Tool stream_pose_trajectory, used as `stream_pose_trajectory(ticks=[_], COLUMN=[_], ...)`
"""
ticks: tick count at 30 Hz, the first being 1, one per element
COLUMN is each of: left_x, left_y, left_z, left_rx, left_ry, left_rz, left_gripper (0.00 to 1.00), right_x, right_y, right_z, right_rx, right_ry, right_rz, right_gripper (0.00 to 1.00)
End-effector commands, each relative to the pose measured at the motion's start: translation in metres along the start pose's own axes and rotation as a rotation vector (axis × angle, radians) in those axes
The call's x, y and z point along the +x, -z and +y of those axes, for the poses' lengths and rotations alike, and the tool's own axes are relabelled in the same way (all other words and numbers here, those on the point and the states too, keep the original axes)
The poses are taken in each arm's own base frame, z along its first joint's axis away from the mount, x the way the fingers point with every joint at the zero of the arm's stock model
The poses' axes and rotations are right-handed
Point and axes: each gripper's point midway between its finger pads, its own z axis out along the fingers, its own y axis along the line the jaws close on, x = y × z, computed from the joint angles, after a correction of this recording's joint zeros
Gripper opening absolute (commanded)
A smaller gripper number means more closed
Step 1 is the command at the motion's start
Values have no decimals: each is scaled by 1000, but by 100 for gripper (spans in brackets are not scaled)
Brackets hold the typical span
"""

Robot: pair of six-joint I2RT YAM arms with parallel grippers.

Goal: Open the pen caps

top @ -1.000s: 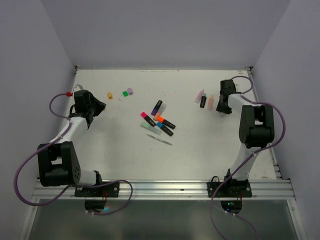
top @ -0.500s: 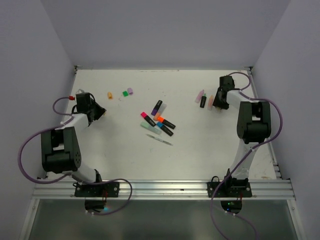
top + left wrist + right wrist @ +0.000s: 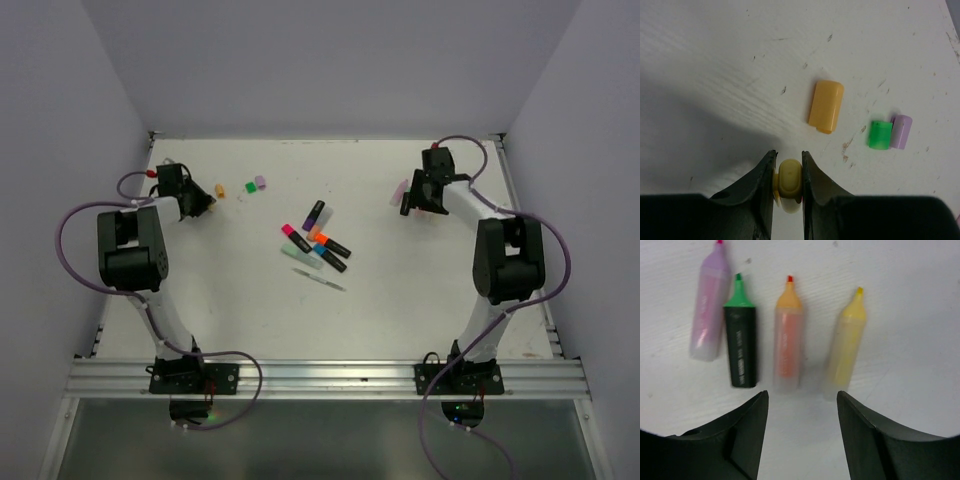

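My left gripper (image 3: pixel 789 165) is shut on a stubby yellow pen cap (image 3: pixel 789 184), low over the table at the back left. Just ahead of it lie three loose pen caps: orange (image 3: pixel 825 106), green (image 3: pixel 880 135) and purple (image 3: pixel 901 132). From above, the left gripper (image 3: pixel 203 198) sits beside the orange cap (image 3: pixel 220 190). My right gripper (image 3: pixel 802 397) is open and holds nothing. It hovers at the butt ends of four uncapped highlighters lying in a row: purple (image 3: pixel 710 310), black with a green tip (image 3: pixel 741 340), orange (image 3: pixel 788 335) and yellow (image 3: pixel 846 342).
Several capped highlighters (image 3: pixel 318 240) lie in a cluster mid-table, with caps in purple, pink, orange and blue. A thin pale stick (image 3: pixel 320 279) lies just in front of them. Side walls stand to the outer sides of both arms.
The left arm has come down, carrying the yellow cap close to the loose caps. The right gripper moved left over the pen row, and its jaws widened.
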Motion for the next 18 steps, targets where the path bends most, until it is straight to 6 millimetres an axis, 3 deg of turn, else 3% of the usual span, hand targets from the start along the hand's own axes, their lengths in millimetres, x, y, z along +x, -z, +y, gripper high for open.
stream_pose_trajectory(ticks=[1, 3, 8, 13, 18], left_x=[-27, -29, -30, -34, -36], left_y=[-10, -17, -27, -32, -25], left_z=[-16, -18, -22, -21, -25], left_rx=[58, 65, 91, 91, 110], left_ry=[-47, -52, -64, -67, -70], left_rz=[-43, -37, -27, -26, -31], left_gripper=[6, 18, 33, 42, 47], right_x=[-17, -12, 6, 28, 62], right_y=[55, 73, 103, 107, 108], right_z=[30, 49, 101, 131, 159], right_rx=[-32, -78, -263, -399, -494], right_ry=[100, 144, 253, 305, 395], right_rz=[-110, -133, -138, -88, -16], right_gripper=[61, 61, 61, 61, 61])
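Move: The left hand holds the yellow cap low over the table. The orange cap it is heading beside lies some 6 cm ahead and 3 cm right; beyond, the green cap is 6 cm ahead, 12 right, the lilac cap 8 ahead, 15 right. For the empty right hand, the orange-capped black pen is about 30 cm left, 9 back and 3 below; the blue-capped one 31 left, 13 back, the orange-capped clear one 34 left, 4 back. The left fingers let go of the yellow cap, opening from a narrow grip to about half wide after sliding 4 cm forward, low, up to the near-left side of the orange cap. Meanwhile the right hand, open and empty, swings about 16 cm left and 5 back towards the orange-capped black pen, rising some 8 cm then starting to sink, and turning nearly 30 degrees counter-clockwise. ##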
